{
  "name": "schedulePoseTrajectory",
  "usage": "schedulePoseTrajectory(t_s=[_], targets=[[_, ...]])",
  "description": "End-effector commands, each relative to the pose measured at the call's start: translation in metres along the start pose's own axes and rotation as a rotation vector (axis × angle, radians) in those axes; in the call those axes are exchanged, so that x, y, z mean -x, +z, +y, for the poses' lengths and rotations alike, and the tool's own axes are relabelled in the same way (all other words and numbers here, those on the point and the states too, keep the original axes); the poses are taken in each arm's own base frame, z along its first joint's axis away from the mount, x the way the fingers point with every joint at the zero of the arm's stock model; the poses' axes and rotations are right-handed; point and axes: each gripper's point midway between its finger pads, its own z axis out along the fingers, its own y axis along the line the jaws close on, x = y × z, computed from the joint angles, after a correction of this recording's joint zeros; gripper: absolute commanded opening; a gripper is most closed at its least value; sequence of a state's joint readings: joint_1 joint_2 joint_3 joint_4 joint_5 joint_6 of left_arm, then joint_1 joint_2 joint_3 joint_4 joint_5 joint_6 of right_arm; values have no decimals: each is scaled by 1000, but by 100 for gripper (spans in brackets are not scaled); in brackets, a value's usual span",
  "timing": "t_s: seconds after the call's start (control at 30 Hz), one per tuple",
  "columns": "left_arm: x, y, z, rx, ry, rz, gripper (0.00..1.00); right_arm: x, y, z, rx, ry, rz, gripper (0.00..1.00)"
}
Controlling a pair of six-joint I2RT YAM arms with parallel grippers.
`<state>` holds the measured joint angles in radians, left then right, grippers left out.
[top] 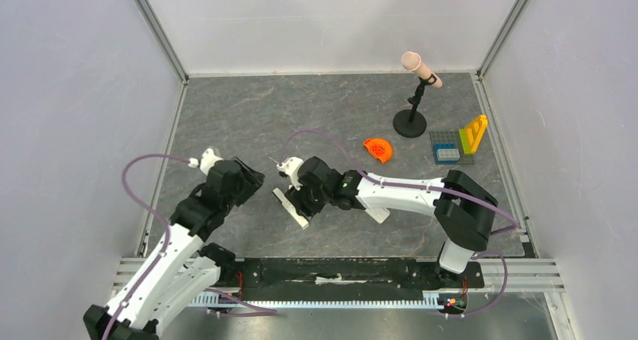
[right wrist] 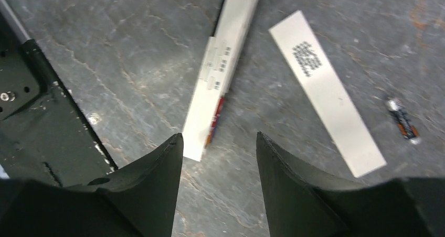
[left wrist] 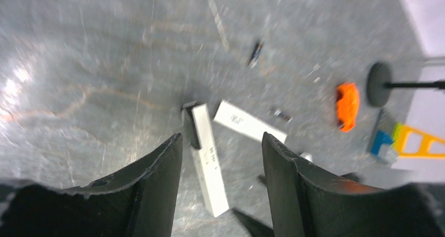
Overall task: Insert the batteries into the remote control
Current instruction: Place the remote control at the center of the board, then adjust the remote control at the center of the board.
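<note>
The remote control (top: 290, 207) is a long white bar lying flat on the grey table. In the left wrist view the remote control (left wrist: 210, 161) lies below and between my open fingers, untouched. My left gripper (left wrist: 221, 137) holds nothing; from above the left gripper (top: 254, 178) hovers left of the remote. My right gripper (right wrist: 219, 136) is open and empty just beyond the remote's (right wrist: 223, 64) near end, and from above this gripper (top: 296, 197) sits over it. An orange-red battery (right wrist: 215, 119) shows along the remote's edge. Loose dark batteries (right wrist: 403, 120) (left wrist: 255, 53) (left wrist: 282, 114) lie on the table.
A flat white strip with dark print (right wrist: 328, 93) (left wrist: 249, 121) lies beside the remote. An orange piece (top: 378, 150), a microphone stand (top: 411, 122) and a toy brick set (top: 460, 144) stand at the back right. The black base rail (right wrist: 31, 100) runs close to the remote.
</note>
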<state>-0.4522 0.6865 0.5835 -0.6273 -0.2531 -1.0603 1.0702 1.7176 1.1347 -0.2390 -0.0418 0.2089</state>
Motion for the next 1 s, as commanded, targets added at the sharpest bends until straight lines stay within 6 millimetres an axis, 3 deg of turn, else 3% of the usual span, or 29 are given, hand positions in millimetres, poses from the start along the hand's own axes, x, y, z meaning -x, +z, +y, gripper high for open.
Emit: schedulePoseTrajectory(t_s=[0.0,0.17,0.33,0.6,0.97], targets=[[74,-47,0,75,91,-283,62,20,9,22,27,-29,-50,56],[109,-85,-4,61,78,-414,62,12,22,27,-15,-57,-21,54],[120,-102,-12,17,62,-452,62,5,36,25,-56,-91,4,50],[118,-101,-21,-14,85,-431,62,-16,36,14,-134,-202,61,30],[112,-85,-35,-37,122,-393,63,-46,10,7,-251,-460,59,25]])
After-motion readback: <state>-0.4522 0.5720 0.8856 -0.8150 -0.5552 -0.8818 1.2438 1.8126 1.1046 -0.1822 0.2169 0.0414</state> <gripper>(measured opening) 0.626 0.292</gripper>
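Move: The remote control's middle lies about 4 cm to the right gripper's left, 1 cm ahead and 5 cm below; its near right-hand end is the closer one. The white battery cover lies 6 cm ahead of that gripper and 1 cm to its right, a loose battery 9 cm ahead and 5 cm to its right, both on the board. From the left gripper the remote is some 10 cm to the right, 5 cm back and 11 cm below. Bring the right gripper down about 4 cm, easing left and slightly back, onto the near right-hand end of the remote control, and close the fingers to pinch it across its width. Then keep hold, shifting about 2 cm back to the right as the wrist turns. Meanwhile draw the open left gripper up some 12 cm and to its left, away from the remote. ##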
